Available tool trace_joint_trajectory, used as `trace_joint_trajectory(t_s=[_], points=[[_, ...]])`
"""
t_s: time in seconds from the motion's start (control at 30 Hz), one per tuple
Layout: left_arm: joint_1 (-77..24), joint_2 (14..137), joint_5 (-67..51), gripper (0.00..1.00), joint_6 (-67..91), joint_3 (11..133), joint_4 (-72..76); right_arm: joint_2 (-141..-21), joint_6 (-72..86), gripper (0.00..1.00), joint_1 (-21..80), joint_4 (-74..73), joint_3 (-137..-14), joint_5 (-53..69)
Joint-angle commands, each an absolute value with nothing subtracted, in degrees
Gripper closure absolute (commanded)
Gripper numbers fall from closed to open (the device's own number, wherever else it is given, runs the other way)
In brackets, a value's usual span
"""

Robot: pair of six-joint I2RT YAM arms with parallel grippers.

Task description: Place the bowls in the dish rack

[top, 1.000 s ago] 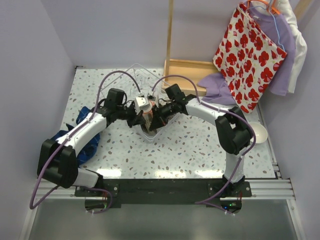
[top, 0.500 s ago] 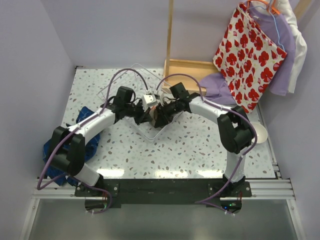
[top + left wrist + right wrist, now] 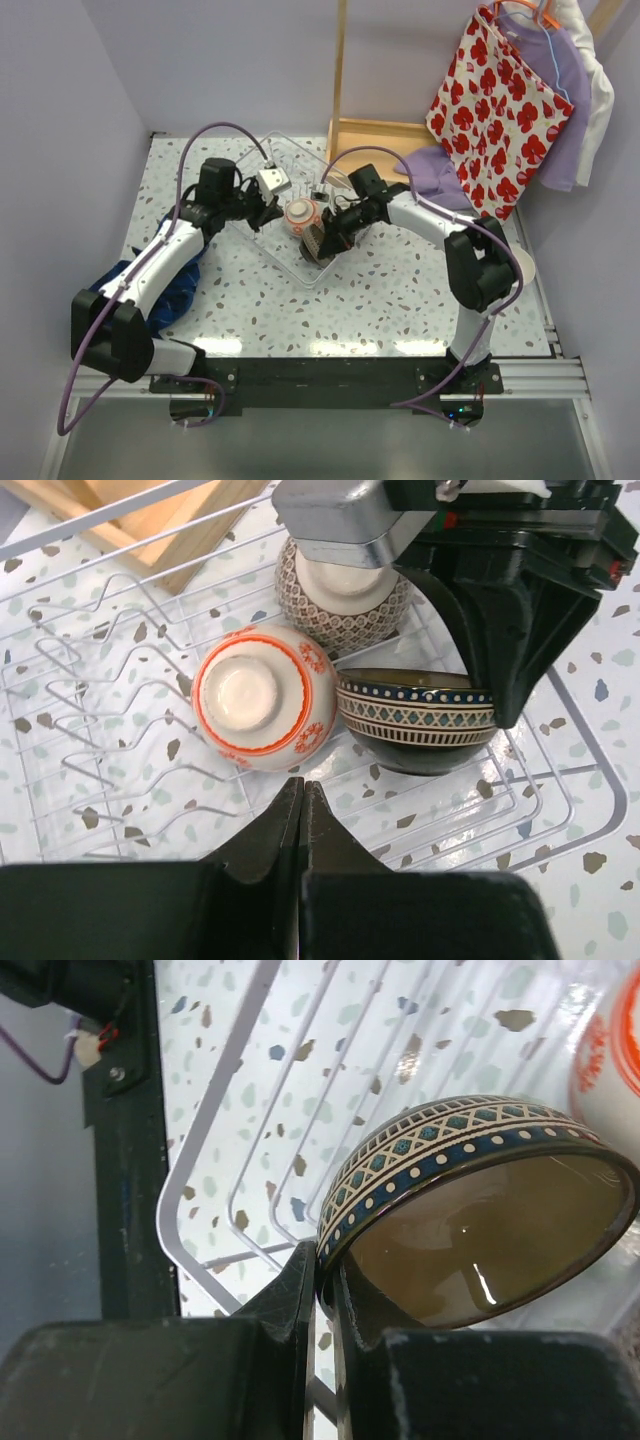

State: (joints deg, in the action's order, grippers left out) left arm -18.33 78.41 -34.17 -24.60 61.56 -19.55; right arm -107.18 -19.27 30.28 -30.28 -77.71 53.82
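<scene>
The clear dish rack (image 3: 300,275) (image 3: 90,730) lies mid-table. A red-patterned bowl (image 3: 300,213) (image 3: 262,695) rests in it with its foot toward the left wrist camera. Behind it is a brown net-patterned bowl (image 3: 345,590). My right gripper (image 3: 326,238) (image 3: 328,1280) is shut on the rim of a brown glazed bowl with a blue band (image 3: 312,245) (image 3: 415,720) (image 3: 480,1220), holding it tilted over the rack's near corner. My left gripper (image 3: 268,208) (image 3: 302,785) is shut and empty, just short of the red-patterned bowl. A white bowl (image 3: 520,262) sits at the table's right edge.
A shallow wooden box (image 3: 375,140) stands behind the rack, with a purple cloth (image 3: 440,175) beside it. A red-flowered bag (image 3: 500,110) hangs at the back right. A blue cloth (image 3: 170,290) lies under the left arm. Walls close in on the left and back.
My left arm has risen and shifted slightly toward the back, uncovering the red-patterned bowl in the rack. The right gripper has shifted slightly right while keeping the glazed bowl over the rack.
</scene>
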Motion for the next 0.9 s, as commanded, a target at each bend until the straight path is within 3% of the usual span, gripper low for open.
trace_joint_trajectory(t_s=[0.0, 0.17, 0.43, 0.53, 0.67, 0.87], points=[[-17.4, 78.0, -33.6, 1.0, -26.4, 60.8, -21.9, -110.9, -24.6, 1.0, 30.9, -41.0, -83.7, 62.7], [-17.1, 77.3, -33.1, 1.0, -26.7, 59.9, -21.2, -109.2, -24.8, 1.0, 31.6, -41.8, -85.3, 64.6], [-17.1, 75.8, -34.4, 1.0, -26.1, 57.7, -22.1, -120.0, -29.4, 1.0, 32.6, -50.6, -95.0, 73.5], [-17.1, 75.0, -34.0, 1.0, -27.6, 56.5, -23.5, -125.1, -35.5, 1.0, 32.8, -59.4, -99.5, 75.9], [-17.1, 75.0, -33.6, 1.0, -28.2, 56.5, -23.9, -134.6, -55.3, 1.0, 32.7, -88.7, -110.4, 77.4], [-17.1, 75.6, -33.8, 1.0, -28.3, 56.6, -23.5, -136.8, -59.1, 1.0, 32.1, -91.1, -110.4, 77.3]])
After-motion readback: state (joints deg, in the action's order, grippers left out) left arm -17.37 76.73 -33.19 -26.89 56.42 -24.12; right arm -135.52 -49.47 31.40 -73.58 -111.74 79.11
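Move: Some 7 cm to the left of the right hand, level with it fore-and-aft and about 4 cm lower, lies the gap by the rack's near-left rail where the held dark patterned bowl is going. The orange bowl sits about 9 cm ahead and 5 cm left of this hand; the rack's near corner, 7 cm back and 3 cm left. From the empty left hand, the dark patterned bowl is about 4 cm back, 11 cm right and 8 cm down. Swinging the dark patterned bowl into the rack's near-left side, the right hand keeps its pinch on the rim and goes about 4 cm left and slightly back, turning roughly 30 degrees counter-clockwise so its fingers flatten out and point more back-left. The left hand, fingers still shut and empty, sinks about 4 cm while drawing back and a little left, beside the spot the bowl is brought to. ##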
